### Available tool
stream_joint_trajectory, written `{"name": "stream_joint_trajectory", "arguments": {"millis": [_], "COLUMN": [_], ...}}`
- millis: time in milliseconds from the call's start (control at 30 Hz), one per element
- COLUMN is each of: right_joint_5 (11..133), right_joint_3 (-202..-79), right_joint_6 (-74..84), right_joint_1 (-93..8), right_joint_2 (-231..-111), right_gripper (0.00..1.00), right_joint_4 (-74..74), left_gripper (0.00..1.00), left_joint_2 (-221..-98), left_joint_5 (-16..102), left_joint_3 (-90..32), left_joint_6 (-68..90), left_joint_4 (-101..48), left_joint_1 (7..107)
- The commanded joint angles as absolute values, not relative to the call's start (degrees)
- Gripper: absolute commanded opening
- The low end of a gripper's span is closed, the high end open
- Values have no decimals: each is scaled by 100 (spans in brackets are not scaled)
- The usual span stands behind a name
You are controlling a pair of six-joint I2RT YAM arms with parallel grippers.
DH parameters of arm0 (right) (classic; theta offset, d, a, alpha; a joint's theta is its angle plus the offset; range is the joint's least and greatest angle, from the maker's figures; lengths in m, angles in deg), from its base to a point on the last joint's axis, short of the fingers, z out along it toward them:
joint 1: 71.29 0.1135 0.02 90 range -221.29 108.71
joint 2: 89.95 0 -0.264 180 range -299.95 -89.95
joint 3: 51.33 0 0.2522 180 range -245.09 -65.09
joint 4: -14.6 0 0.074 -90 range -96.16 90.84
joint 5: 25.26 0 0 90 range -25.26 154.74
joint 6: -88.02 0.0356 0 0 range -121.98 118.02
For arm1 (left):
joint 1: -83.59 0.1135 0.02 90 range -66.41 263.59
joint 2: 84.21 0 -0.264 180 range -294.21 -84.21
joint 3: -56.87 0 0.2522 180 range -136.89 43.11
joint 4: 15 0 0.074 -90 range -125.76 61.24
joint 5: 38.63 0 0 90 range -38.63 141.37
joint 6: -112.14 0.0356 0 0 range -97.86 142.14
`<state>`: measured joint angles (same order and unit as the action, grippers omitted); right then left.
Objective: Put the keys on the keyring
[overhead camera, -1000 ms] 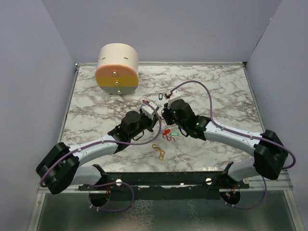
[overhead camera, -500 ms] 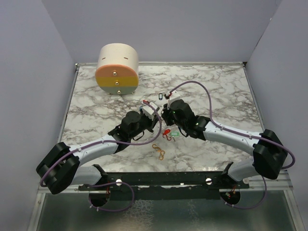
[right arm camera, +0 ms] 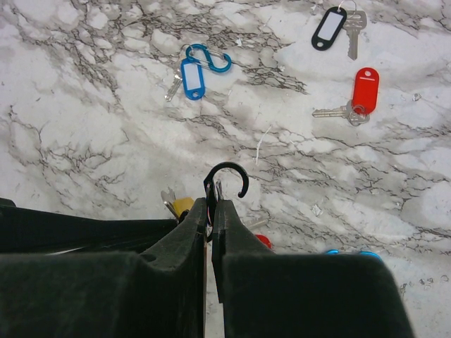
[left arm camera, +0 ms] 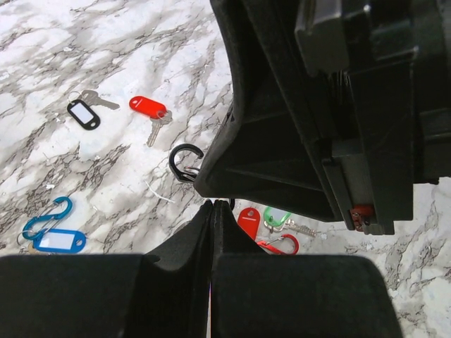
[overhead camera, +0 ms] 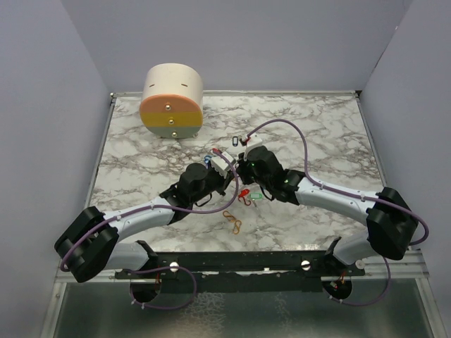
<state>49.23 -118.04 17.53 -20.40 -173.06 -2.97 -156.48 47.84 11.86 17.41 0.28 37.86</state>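
My right gripper [right arm camera: 211, 204] is shut on a black carabiner clip [right arm camera: 229, 172], whose hook stands above the fingertips. It also shows in the left wrist view [left arm camera: 184, 160]. A yellow tag with a key [right arm camera: 182, 205] peeks out just left of the right fingers. My left gripper [left arm camera: 213, 205] is shut, its tips against the underside of the right gripper; nothing shows between its pads. The two grippers meet at mid-table, left [overhead camera: 224, 167] and right [overhead camera: 242, 165]. Loose on the marble lie a blue clip [right arm camera: 211, 56] with a blue tag [right arm camera: 191, 77], a black tag [right arm camera: 329, 28] and a red tag [right arm camera: 365, 88], each with a key.
A red tag [left arm camera: 248, 220], a green tag [left arm camera: 276, 217] and a red clip [left arm camera: 280, 244] lie under the grippers. An orange clip [overhead camera: 232, 221] lies nearer the front edge. A big cream-and-orange cylinder [overhead camera: 172, 102] stands at the back left. Grey walls close in the table.
Both grippers have shifted slightly while staying tip to tip. The left gripper has moved off the blue clip and tag, which now show beside it in the top view.
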Motion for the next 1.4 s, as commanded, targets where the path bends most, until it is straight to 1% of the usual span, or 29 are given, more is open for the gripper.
{"name": "stream_joint_trajectory", "arguments": {"millis": [0, 400, 733, 800, 867, 900, 933, 1133, 1267, 1367], "right_joint_5": [4980, 4794, 4563, 4507, 4461, 4447, 4451, 4479, 4539, 4610], "right_joint_3": [-11871, -11795, -11714, -11712, -11708, -11709, -11698, -11635, -11642, -11661], "right_joint_6": [1876, 2054, 2510, 2591, 2671, 2709, 2733, 2743, 2627, 2461], "right_joint_1": [-2058, -2066, -2119, -2136, -2166, -2183, -2207, -2251, -2260, -2260], "right_joint_2": [-17296, -17156, -17036, -17043, -17046, -17060, -17070, -17094, -17171, -17305], "right_gripper": [1, 1, 1, 1, 1, 1, 1, 1, 1, 1], "right_joint_4": [-84, -11, 128, 129, 134, 137, 133, 225, 263, 379], "left_gripper": [0, 0, 0, 11, 32, 40, 42, 43, 44, 53], "left_joint_2": [-15633, -15541, -15558, -15545, -15508, -15475, -15438, -15280, -15150, -14918], "left_joint_5": [4625, 4628, 4723, 4772, 4821, 4852, 4886, 5143, 5729, 6522], "left_joint_3": [1151, 1209, 1184, 1173, 1180, 1196, 1210, 1301, 1369, 1453], "left_joint_6": [1792, 1741, 1629, 1587, 1553, 1539, 1526, 1517, 1350, 1108], "left_joint_4": [257, 270, 262, 262, 262, 262, 257, 260, 245, 165], "left_joint_1": [3737, 3736, 3734, 3738, 3738, 3738, 3741, 3736, 3740, 3736]}}
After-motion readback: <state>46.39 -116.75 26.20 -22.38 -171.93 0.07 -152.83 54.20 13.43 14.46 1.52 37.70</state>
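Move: The black carabiner, held in the right fingers, lies about 2 cm ahead, 2 cm right and 2 cm below the left hand, which grips the yellow-tagged key. On the table some 13 cm below the left hand are the lower red tag, 3 cm ahead and 5 cm right, and the green tag, 2 cm ahead and 9 cm right. From the right hand, the yellow-tagged key is about 2 cm left, 1 cm back and 1 cm below. Left fingers release the yellow-tagged key, rising then easing left about 2 cm; right carries carabiner 1.5 cm forward. ##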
